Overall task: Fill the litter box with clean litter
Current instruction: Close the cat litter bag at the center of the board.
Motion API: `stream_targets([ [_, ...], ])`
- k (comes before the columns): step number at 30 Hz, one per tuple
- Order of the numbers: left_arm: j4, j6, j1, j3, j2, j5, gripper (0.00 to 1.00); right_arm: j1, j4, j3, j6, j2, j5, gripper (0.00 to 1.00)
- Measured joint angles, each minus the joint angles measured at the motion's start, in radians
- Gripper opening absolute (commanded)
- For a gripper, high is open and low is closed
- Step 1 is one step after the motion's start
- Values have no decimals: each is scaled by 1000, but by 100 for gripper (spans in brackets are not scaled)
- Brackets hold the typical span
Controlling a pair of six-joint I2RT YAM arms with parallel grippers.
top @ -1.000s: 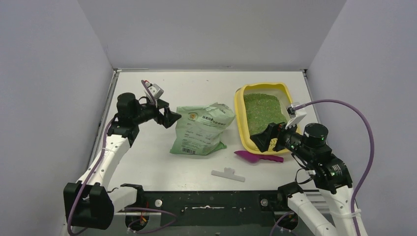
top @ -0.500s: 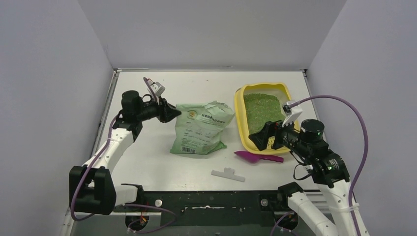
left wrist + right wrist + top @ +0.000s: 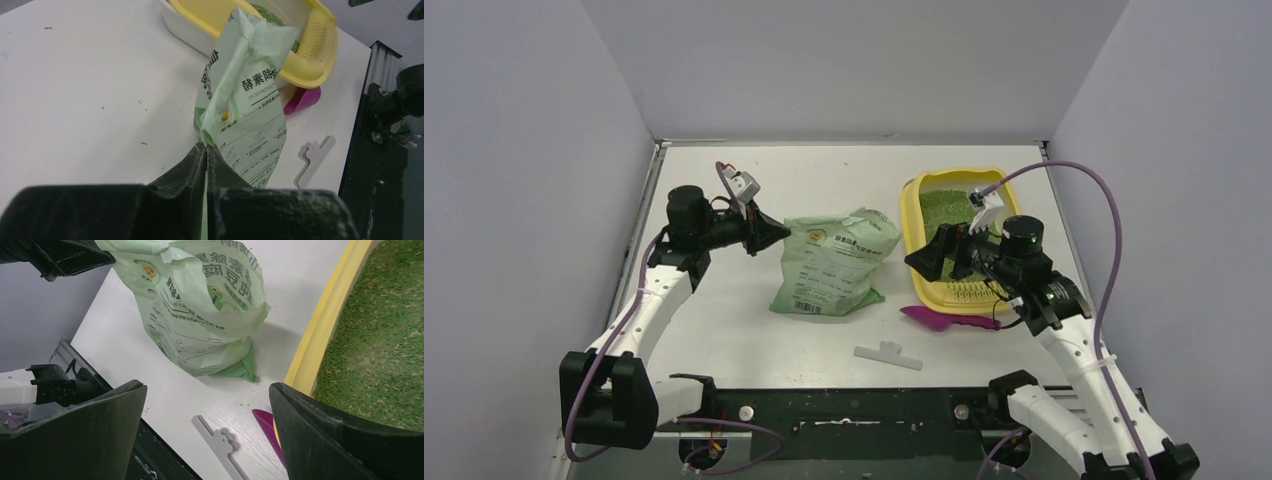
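The yellow litter box (image 3: 964, 176) stands at the right of the table with green clean litter (image 3: 946, 210) spread in it. The printed light-green bag (image 3: 834, 265) lies left of it. My left gripper (image 3: 781, 236) is shut on the bag's upper left edge; in the left wrist view a thin strip of bag (image 3: 255, 110) runs between the closed fingers (image 3: 190, 175). My right gripper (image 3: 924, 262) hangs open over the tray's left rim (image 3: 325, 325), nothing between its fingers (image 3: 310, 430). The litter (image 3: 385, 340) shows to its right, the bag (image 3: 200, 305) ahead.
A magenta scoop (image 3: 944, 320) lies just in front of the tray's near end. A white clip (image 3: 888, 354) rests on the table near the front edge. Grey walls enclose the table on three sides.
My left gripper reached the bag's edge and closed on it. My right arm swung left and forward, from the tray's near end to above its left rim, staying open.
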Motion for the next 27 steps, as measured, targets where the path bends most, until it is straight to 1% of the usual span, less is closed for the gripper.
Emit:
stream_targets([
  [4, -46, 38, 0, 6, -8, 41, 0, 0, 154, -69, 48, 91, -47, 100],
  [8, -93, 66, 0, 6, -36, 57, 0, 0, 307, -166, 86, 137, -45, 100],
  [9, -97, 66, 0, 5, -42, 59, 10, 0, 355, -190, 90, 150, -43, 100],
  [10, -98, 67, 0, 3, -48, 60, 24, 0, 404, -210, 96, 165, -42, 100],
  [11, -98, 69, 0, 1, -53, 62, 36, 0, 454, -225, 101, 185, -42, 100],
  [12, -98, 71, 0, -1, -56, 63, 45, 0, 500, -235, 104, 211, -42, 100],
  [14, -97, 65, 0, -1, -58, 62, 57, 0, 583, -241, 108, 268, -50, 100],
  [16, -87, 52, 0, -1, -58, 59, 64, 0, 682, -241, 113, 342, -74, 100],
  [18, -46, 22, 0, -1, -49, 60, 66, 1, 782, -241, 111, 423, -107, 100],
  [20, 7, -7, 0, 0, -24, 63, 66, 1, 840, -233, 96, 506, -138, 100],
  [26, 71, -64, 0, 35, 111, 77, 66, 10, 866, -107, 29, 670, -274, 100],
  [27, 80, -74, 1, 37, 128, 81, 62, 10, 875, -100, 26, 683, -293, 99],
])
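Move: The right hand, open above the litter box's near left part, has the cat litter bag's right top corner about 10 cm ahead, 9 cm to its left and 7 cm below. From this hand the yellow litter box's middle lies some 21 cm ahead, 11 cm right and 20 cm below, and the grey clip 5 cm back, 8 cm left and 24 cm below. The left hand's shut tips are on the bag's left top corner, with the bag's middle 10 cm to its right, 1 cm back and 10 cm below. Forward, down and left, about 15 cm in all, the right hand swings in with fingers wide open to bring them around the bag's right top corner, turning some 15 degrees counter-clockwise near the end. The left hand first draws back about 2 cm with its pinch on the left corner, opens to two thirds and lets go, then pushes forward some 3.5 cm and slightly down, fingers open astride that corner. ##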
